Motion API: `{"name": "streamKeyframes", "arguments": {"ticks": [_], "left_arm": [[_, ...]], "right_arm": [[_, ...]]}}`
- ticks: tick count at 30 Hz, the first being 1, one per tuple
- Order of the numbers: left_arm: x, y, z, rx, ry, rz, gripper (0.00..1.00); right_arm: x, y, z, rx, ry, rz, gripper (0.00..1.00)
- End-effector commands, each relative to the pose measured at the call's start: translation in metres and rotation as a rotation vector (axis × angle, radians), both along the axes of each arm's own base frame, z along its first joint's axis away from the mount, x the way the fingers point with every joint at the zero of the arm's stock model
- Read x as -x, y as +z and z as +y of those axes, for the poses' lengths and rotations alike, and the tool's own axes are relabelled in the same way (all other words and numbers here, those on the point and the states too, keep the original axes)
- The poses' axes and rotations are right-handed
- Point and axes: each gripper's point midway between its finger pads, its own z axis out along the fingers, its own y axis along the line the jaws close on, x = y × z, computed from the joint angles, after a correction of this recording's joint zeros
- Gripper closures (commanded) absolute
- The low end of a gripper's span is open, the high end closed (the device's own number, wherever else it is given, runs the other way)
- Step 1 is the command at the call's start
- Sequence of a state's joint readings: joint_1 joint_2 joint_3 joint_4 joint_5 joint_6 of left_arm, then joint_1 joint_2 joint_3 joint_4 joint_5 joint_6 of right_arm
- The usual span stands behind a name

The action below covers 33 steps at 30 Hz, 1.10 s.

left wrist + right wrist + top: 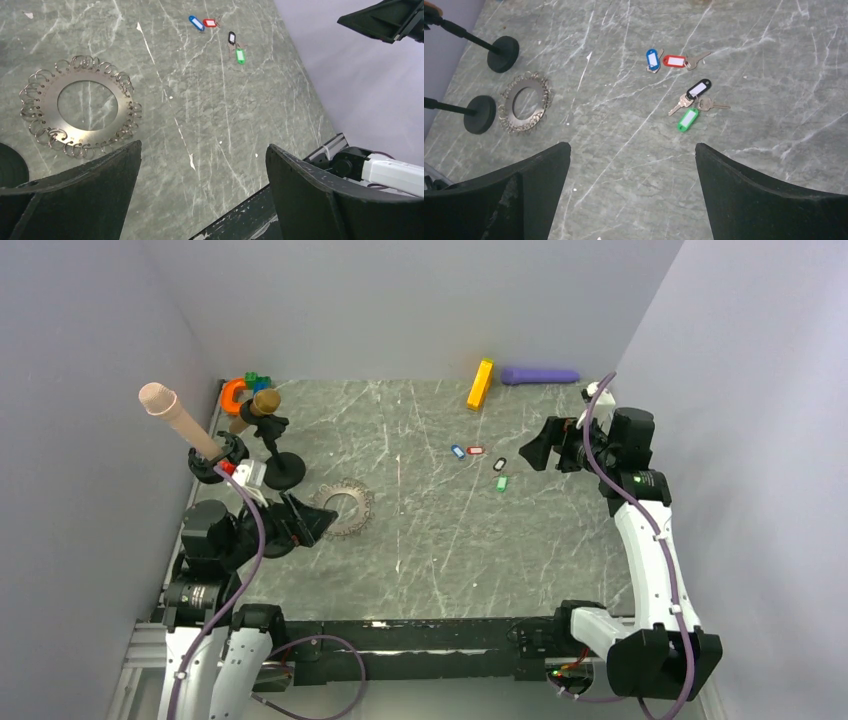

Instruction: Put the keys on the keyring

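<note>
The keys lie loose on the grey marble table right of centre, each with a small metal key: blue tag [457,452] [652,60], red tag [476,450] [674,61], black tag [500,463] [698,90] and green tag [501,483] [687,119]. The keyring [345,507] [50,102] [508,106], a flat silver ring edged with wire loops, lies left of centre. My left gripper [318,520] [203,145] hovers open just left of the keyring, holding nothing. Open and empty too, my right gripper [535,445] [632,145] hangs a short way right of the keys.
Two black stands with round bases [504,54] [480,114] rise left of the keyring; one carries a beige cylinder [180,420]. A yellow block [480,384] and a purple cylinder [540,375] lie along the back wall. Small coloured pieces [245,388] sit in the back-left corner.
</note>
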<state>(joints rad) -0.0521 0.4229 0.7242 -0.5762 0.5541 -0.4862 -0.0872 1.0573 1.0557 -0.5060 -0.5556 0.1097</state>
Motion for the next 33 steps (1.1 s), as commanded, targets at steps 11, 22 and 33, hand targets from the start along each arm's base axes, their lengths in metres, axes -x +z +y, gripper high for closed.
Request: {"name": "streamKeyframes", "arguments": {"ticks": [11, 22, 33], "left_arm": [[0.02, 0.047, 0.004, -0.036, 0.003, -0.19, 0.02], [-0.004, 0.041, 0.006, 0.03, 0.053, -0.196, 0.02], [-0.019, 0.037, 0.001, 0.028, 0.024, -0.227, 0.02]], "right_arm": [[0.027, 0.006, 0.037, 0.082, 0.356, -0.207, 0.0], [-0.075, -0.067, 0.036, 0.231, 0.329, 0.06, 0.0], [-0.148, -0.162, 0.057, 0.25, 0.263, 0.292, 0.34]]}}
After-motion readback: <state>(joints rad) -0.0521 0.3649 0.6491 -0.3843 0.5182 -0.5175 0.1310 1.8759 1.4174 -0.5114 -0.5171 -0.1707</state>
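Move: The black-tagged key lies on the table some 13 cm ahead of my right hand, about 5 cm to its left and roughly 26 cm below. The green tag sits about 5 cm nearer me than the black one; the red tag is some 4 cm farther out and 6 cm farther left, the blue tag as far out and 10 cm farther left. From my left hand the black-tagged key is about 26 cm ahead and 37 cm to the right. My right hand first draws back a couple of centimetres, swinging left and turning some 20 degrees counter-clockwise, then swoops down about 16 cm, forward and further left towards the black-tagged key, tipping down and partly closing its wide-open, empty fingers, still above the table. My left hand dips back and rises some 3 cm, then eases forward, tilting slightly up. ##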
